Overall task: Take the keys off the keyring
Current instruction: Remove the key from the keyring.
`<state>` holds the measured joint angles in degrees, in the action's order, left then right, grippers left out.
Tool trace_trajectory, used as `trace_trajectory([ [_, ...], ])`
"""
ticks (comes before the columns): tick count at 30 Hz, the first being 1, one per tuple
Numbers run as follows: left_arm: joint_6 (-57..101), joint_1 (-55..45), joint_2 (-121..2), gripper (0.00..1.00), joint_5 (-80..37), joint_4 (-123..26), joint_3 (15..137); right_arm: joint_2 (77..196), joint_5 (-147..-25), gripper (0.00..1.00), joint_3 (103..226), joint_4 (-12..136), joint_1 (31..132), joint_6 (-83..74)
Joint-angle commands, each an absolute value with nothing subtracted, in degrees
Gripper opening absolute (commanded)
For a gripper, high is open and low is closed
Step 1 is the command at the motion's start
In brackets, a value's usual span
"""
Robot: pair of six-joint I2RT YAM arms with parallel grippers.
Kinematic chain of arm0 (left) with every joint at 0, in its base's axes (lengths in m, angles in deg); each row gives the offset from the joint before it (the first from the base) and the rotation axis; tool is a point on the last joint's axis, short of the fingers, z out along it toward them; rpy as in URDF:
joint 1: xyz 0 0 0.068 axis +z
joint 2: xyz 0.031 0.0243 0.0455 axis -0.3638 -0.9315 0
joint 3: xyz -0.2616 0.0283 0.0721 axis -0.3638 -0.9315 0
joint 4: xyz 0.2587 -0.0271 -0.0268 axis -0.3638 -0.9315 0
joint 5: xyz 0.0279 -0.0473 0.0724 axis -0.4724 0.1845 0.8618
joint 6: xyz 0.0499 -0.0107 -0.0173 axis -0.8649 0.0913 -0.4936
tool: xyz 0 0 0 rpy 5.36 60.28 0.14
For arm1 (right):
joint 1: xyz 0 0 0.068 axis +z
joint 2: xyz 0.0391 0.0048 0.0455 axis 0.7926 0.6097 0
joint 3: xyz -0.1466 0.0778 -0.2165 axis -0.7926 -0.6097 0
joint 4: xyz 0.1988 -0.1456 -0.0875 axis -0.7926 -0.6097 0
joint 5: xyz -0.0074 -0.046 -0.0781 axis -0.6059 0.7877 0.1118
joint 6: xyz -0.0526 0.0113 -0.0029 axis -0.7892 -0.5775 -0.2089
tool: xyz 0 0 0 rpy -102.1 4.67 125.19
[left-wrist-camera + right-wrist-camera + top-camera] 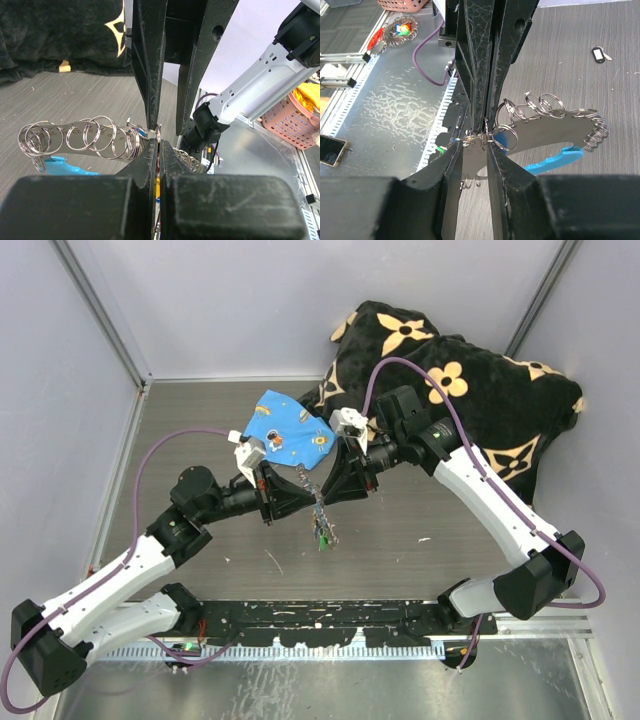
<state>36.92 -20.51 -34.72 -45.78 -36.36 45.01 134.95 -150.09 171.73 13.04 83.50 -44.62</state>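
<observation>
The keyring (320,520) hangs above the table's middle: a flat metal plate (555,132) strung with several split rings, with a light-blue curved piece (555,161). My left gripper (308,495) is shut, pinching a thin wire ring at the plate's edge (158,146). From the other side my right gripper (475,145) meets it tip to tip, its jaws narrow with the plate's tab filling the gap. A green-headed key (322,542) dangles lowest; its tip shows by the right gripper's left finger (440,149). A dark-headed key (598,54) lies loose on the table.
A black flower-print cushion (470,390) fills the back right. A blue printed cloth (285,435) lies just behind the grippers. A metal sheet (300,680) runs along the near edge, and a pink basket (295,117) stands beyond it. Cage walls enclose the table.
</observation>
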Motion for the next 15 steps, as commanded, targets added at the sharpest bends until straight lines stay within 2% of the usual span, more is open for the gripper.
trace_trajectory([
  [1,37.55,-21.0,-34.58,0.0,-44.34,-29.62,45.85,134.19,-150.5,0.31,172.04,16.13,84.49,-42.87],
  [8,37.82,-21.21,-35.1,0.0,-44.17,-29.22,46.12,134.46,-149.52,0.27,171.94,17.03,84.97,-41.95],
  [15,37.73,-21.27,-34.86,0.0,-43.73,-29.25,45.9,134.46,-148.59,0.06,172.05,17.11,85.07,-42.1],
])
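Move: The bit of keyring wire that the right fingers are about to shut on is about 1 cm to that hand's left, level with it. From the left hand, which already pinches the wire there, it is about 1 cm to the right. From the right hand, the keyring's far end reaches some 5 cm ahead and 4 cm left, and the coloured key tags hang about 6 cm back, straight behind and 3 cm below. Right hand eases about half a centimetre left, closing its fingers onto the keyring wire the left still pinches. ##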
